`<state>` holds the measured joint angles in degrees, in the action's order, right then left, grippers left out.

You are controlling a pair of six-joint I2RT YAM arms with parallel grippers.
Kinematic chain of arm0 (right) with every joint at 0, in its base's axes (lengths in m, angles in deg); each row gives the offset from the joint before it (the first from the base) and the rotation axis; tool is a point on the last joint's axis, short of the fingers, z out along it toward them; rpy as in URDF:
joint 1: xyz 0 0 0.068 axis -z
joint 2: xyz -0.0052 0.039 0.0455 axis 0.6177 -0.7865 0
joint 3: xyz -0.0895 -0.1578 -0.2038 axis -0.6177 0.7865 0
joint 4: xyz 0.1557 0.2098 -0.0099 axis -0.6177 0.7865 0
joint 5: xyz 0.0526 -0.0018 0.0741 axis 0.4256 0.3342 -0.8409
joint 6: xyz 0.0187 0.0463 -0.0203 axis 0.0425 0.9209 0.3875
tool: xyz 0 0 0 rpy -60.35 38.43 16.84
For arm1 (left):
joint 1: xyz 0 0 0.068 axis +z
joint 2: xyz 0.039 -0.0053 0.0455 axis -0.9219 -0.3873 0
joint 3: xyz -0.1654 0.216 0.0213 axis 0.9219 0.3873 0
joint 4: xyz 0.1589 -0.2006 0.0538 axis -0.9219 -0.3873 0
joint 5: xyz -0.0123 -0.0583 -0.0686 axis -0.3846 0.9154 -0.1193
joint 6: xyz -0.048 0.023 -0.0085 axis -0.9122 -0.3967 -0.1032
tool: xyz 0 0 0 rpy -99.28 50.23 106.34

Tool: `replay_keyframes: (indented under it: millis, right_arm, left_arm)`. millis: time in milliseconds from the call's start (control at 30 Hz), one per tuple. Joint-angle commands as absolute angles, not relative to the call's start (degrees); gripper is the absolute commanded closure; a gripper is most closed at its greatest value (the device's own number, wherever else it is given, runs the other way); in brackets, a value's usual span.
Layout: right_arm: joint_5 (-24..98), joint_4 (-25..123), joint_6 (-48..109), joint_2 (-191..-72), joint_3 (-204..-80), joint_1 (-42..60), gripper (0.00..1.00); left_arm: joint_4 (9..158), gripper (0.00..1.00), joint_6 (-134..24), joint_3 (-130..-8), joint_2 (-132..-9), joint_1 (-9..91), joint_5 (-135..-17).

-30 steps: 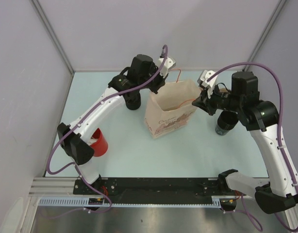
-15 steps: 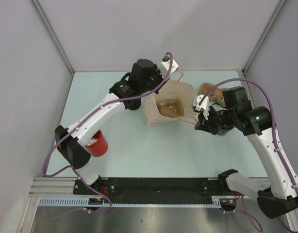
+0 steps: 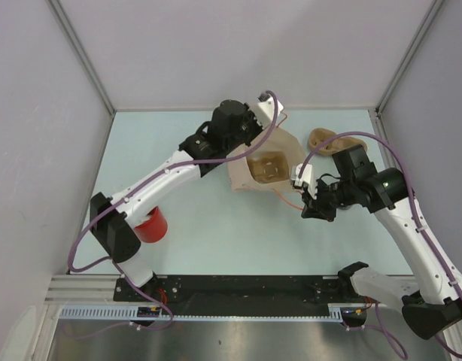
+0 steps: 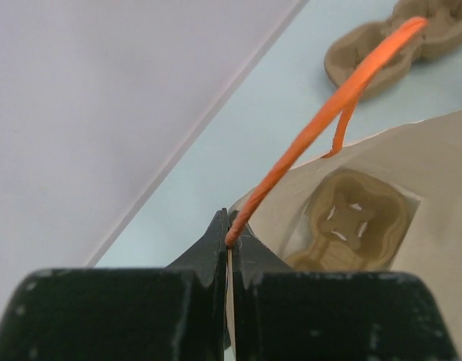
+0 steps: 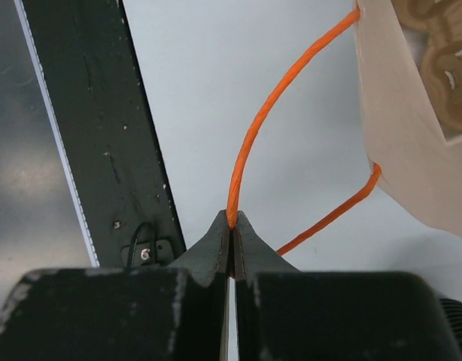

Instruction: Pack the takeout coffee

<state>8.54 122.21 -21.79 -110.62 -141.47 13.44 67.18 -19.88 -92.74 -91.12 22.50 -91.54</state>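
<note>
A brown paper bag (image 3: pixel 250 171) sits mid-table with its mouth spread wide toward the camera. A cardboard cup carrier (image 3: pixel 266 166) lies inside it. My left gripper (image 3: pixel 272 125) is shut on the bag's far orange handle (image 4: pixel 329 113), which is pinched at the fingertips in the left wrist view. My right gripper (image 3: pixel 305 210) is shut on the near orange handle (image 5: pixel 253 143) and holds it out toward the table's front. A red cup (image 3: pixel 151 224) stands at the left by the left arm's base.
A second cardboard carrier (image 3: pixel 336 141) lies on the table behind the right arm, also seen past the bag (image 4: pixel 411 37). The black base rail (image 5: pixel 103 135) runs close under the right gripper. Grey walls enclose the table on three sides.
The bag has tipped to show its inside. My right gripper has drawn its handle toward the front, my left has barely moved at the back.
</note>
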Motion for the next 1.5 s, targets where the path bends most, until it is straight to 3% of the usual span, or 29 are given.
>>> replay_keyframes:
  millis: [0,467,867,1467]
  right_arm:
    - [9.90,126.54,-23.07,-109.77,-138.87,13.01,1.00]
    - [14.91,131.82,-25.09,-107.31,-130.87,12.83,1.00]
    - [14.39,135.68,-28.35,-102.30,-128.32,12.57,1.00]
    - [15.52,131.91,-28.00,-92.99,-124.11,14.15,1.00]
  left_arm:
    - [72.29,1.00,-16.03,-88.23,-89.95,19.93,-97.83]
    - [69.58,1.00,-11.81,-85.59,-88.63,12.38,-106.62]
    - [58.15,1.00,-15.14,-88.58,-86.34,4.47,-105.75]
    - [52.26,1.00,-19.27,-94.56,-86.70,1.91,-101.35]
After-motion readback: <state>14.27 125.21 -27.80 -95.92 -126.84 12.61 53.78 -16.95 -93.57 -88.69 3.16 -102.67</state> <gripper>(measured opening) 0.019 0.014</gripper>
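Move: The left hand holds the far orange handle of the bag. The cup carrier inside the bag lies about 26 cm below it, 4 cm right and 2 cm back, and the lidded black cup about 5 cm ahead, 20 cm left. From the right hand, which holds the near handle, that inner carrier is some 22 cm ahead, 8 cm left and 17 cm down; the black cup lies about 16 cm ahead, 19 cm right, and the loose carrier 37 cm ahead, 18 cm right. Both hands keep their pinch on the orange handles and draw the bag by them: the left dips a little, then sweeps about 12 cm back and half as far right, rolling its left side up slightly and lifting a bit at the end. The right sinks some 7 cm while easing back and right, away from the bag's inner carrier, then rises slightly as it goes on back. ##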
